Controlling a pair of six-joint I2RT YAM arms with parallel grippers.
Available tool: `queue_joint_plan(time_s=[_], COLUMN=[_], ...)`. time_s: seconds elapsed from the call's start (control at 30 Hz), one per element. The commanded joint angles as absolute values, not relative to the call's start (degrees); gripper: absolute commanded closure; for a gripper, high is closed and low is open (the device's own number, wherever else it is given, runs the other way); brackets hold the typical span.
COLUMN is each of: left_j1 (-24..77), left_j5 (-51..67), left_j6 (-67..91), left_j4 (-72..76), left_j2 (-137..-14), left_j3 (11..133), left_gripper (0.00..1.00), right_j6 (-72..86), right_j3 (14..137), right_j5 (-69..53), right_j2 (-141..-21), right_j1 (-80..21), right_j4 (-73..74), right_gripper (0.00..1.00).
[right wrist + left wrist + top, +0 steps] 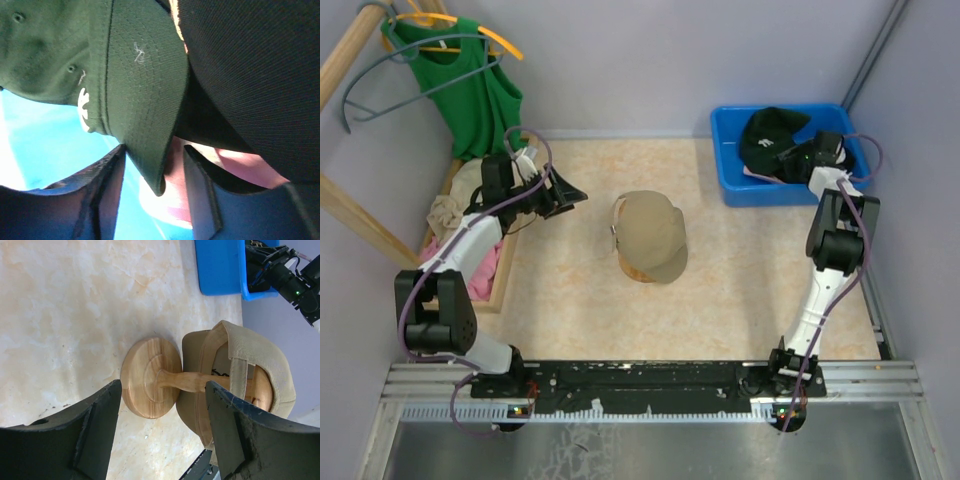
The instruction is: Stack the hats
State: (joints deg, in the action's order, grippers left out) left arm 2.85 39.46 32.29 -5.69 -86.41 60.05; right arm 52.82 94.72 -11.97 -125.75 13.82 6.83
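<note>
A tan hat (652,235) sits on a wooden stand (150,377) mid-table; the left wrist view shows its inside and back strap (260,355). My left gripper (570,197) hovers left of it, open and empty (164,386). My right gripper (792,158) reaches into the blue bin (740,190), where dark hats (772,135) lie piled. In the right wrist view the dark green hat's (135,75) brim hangs between my right gripper's (154,148) fingers, with a gap still showing on one side. The black hat (250,65) lies beside it, with pink hat fabric (235,167) beneath.
A green sleeveless top (470,85) hangs on a hanger at the back left by a wooden rail (340,50). A wooden tray (506,270) with pink and cream cloths lies along the left wall. The bin wall (50,145) is close around my right fingers.
</note>
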Motion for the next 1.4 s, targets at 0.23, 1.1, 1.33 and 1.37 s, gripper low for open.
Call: queue_joint_plan(time_s=[0.23, 1.1, 1.33, 1.37], left_j1=[2.58, 2.57, 2.59, 2.57], left_j5=[38.61, 46.32, 51.52, 51.68], left_j6=[30.73, 31.50, 28.09, 27.29], left_j4=[-6.61, -1.87, -0.62, -1.37], left_j2=[-87.91, -88.33, -87.21, -87.40], left_j3=[62.66, 62.00, 59.68, 59.75], left_gripper=[0.26, 0.26, 0.25, 0.25], right_j6=[56.25, 63.45, 76.96, 79.26], right_j3=[92.80, 97.42, 91.60, 89.94], right_j5=[-11.64, -32.15, -41.30, -42.18], right_j2=[-122.02, -107.28, -100.52, -99.09], right_j1=[12.91, 20.47, 21.53, 21.49], right_j4=[-1.16, -3.72, -16.61, -18.37], right_gripper=[0.89, 1.00, 1.00, 1.00])
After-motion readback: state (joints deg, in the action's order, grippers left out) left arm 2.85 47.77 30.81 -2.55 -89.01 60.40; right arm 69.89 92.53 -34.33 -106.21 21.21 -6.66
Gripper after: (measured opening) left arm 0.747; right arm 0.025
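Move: The dark green hat in the blue bin has its brim edge already between the right hand's open fingers, its middle about 9 cm left, 1 cm ahead and 1 cm below. The black hat lies some 4 cm back, straight below by about 4 cm; the pink hat is about 11 cm left, 5 cm back and 5 cm down. From the left hand the green hat is roughly 47 cm right, 17 cm ahead, 11 cm lower. The right hand pinches the green hat's brim, then lifts about 24 cm, fingers tipping up some 30 degrees. ##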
